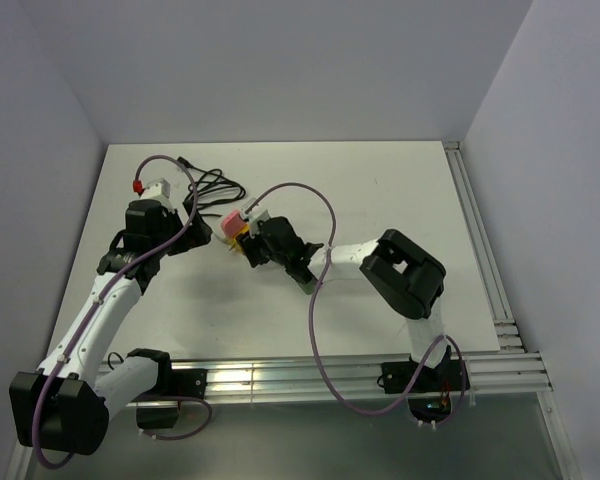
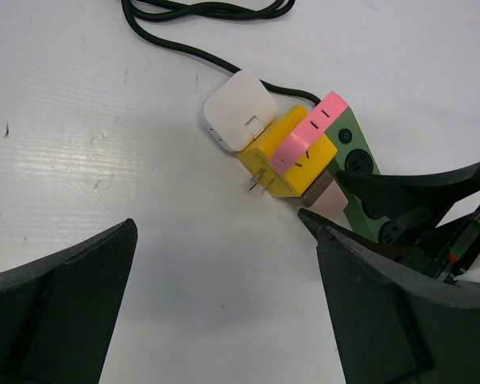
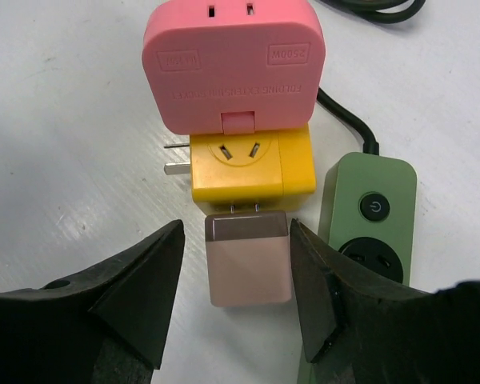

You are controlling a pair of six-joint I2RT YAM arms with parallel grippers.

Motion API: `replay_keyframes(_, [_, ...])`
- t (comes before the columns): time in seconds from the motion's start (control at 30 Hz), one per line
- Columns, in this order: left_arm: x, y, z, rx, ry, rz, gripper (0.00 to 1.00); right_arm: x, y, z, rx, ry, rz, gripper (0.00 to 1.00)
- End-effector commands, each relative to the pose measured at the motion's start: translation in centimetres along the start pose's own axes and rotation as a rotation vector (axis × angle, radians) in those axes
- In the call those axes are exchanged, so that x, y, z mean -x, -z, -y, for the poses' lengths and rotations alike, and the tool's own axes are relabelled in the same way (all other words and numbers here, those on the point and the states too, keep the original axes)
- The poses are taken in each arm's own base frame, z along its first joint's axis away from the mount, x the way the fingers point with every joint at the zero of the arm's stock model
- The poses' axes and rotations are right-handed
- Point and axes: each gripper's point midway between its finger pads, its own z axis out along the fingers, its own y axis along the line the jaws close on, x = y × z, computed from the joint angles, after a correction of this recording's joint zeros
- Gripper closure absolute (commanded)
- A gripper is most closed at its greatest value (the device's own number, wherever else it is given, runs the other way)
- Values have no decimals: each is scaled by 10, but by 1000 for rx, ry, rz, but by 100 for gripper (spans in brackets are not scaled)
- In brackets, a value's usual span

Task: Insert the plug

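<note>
A rose-gold plug [image 3: 248, 260] lies on the table with its two prongs in the yellow cube adapter [image 3: 252, 168]; a sliver of prong still shows between them. A pink adapter [image 3: 234, 64] is joined to the cube's far side and a white charger [image 2: 240, 110] to another side. My right gripper [image 3: 236, 240] straddles the plug, open: its left finger stands clear, its right finger very close to the plug's side. My left gripper [image 2: 220, 232] is wide open over bare table just beside the cluster, holding nothing.
A green power strip [image 3: 368, 216] lies right of the plug, partly under my right finger. Its black cable [image 1: 215, 185] coils behind the cluster. An aluminium rail [image 1: 480, 250] runs along the table's right edge.
</note>
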Motion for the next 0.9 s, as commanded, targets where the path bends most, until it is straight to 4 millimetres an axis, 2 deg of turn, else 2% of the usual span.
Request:
replay_keyframes(0.0, [10, 4, 1, -8, -1, 46, 0, 16, -6, -1, -19, -18, 41, 37])
replay_keyframes(0.17, [12, 6, 0, -8, -2, 60, 1, 31, 5, 2, -31, -37, 85, 34])
replay_keyframes(0.3, [13, 6, -2, 2, -5, 63, 1, 59, 27, 8, -55, -54, 147, 33])
replay_keyframes(0.5, [13, 7, 0, -15, 4, 74, 1, 76, 48, 22, -97, -106, 138, 28])
replay_keyframes(0.6, [14, 9, 3, -30, 8, 75, 0, 77, 57, 30, -117, -145, 127, 18])
replay_keyframes(0.73, [15, 12, 9, -61, 26, 79, 0, 69, 65, 44, -150, -228, 71, 16])
replay_keyframes(0.87, [17, 18, 20, -116, 57, 89, 0, 46, 77, 57, -141, -382, -7, 14])
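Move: The beige plug sits between the right hand's parted fingertips, about 1 cm below the hand point. From that plug, the yellow adaptor is some 3 cm ahead and 3 cm left, the pink adaptor about 6 cm ahead and 5 cm left. The power strip's middle is roughly 7 cm to its right and 1 cm back. From the left hand, the beige plug lies about 3 cm ahead, 12 cm right and 11 cm below. Opening wider, the right hand rises about 7 cm off the beige plug, swinging 5 cm right towards the power strip. ##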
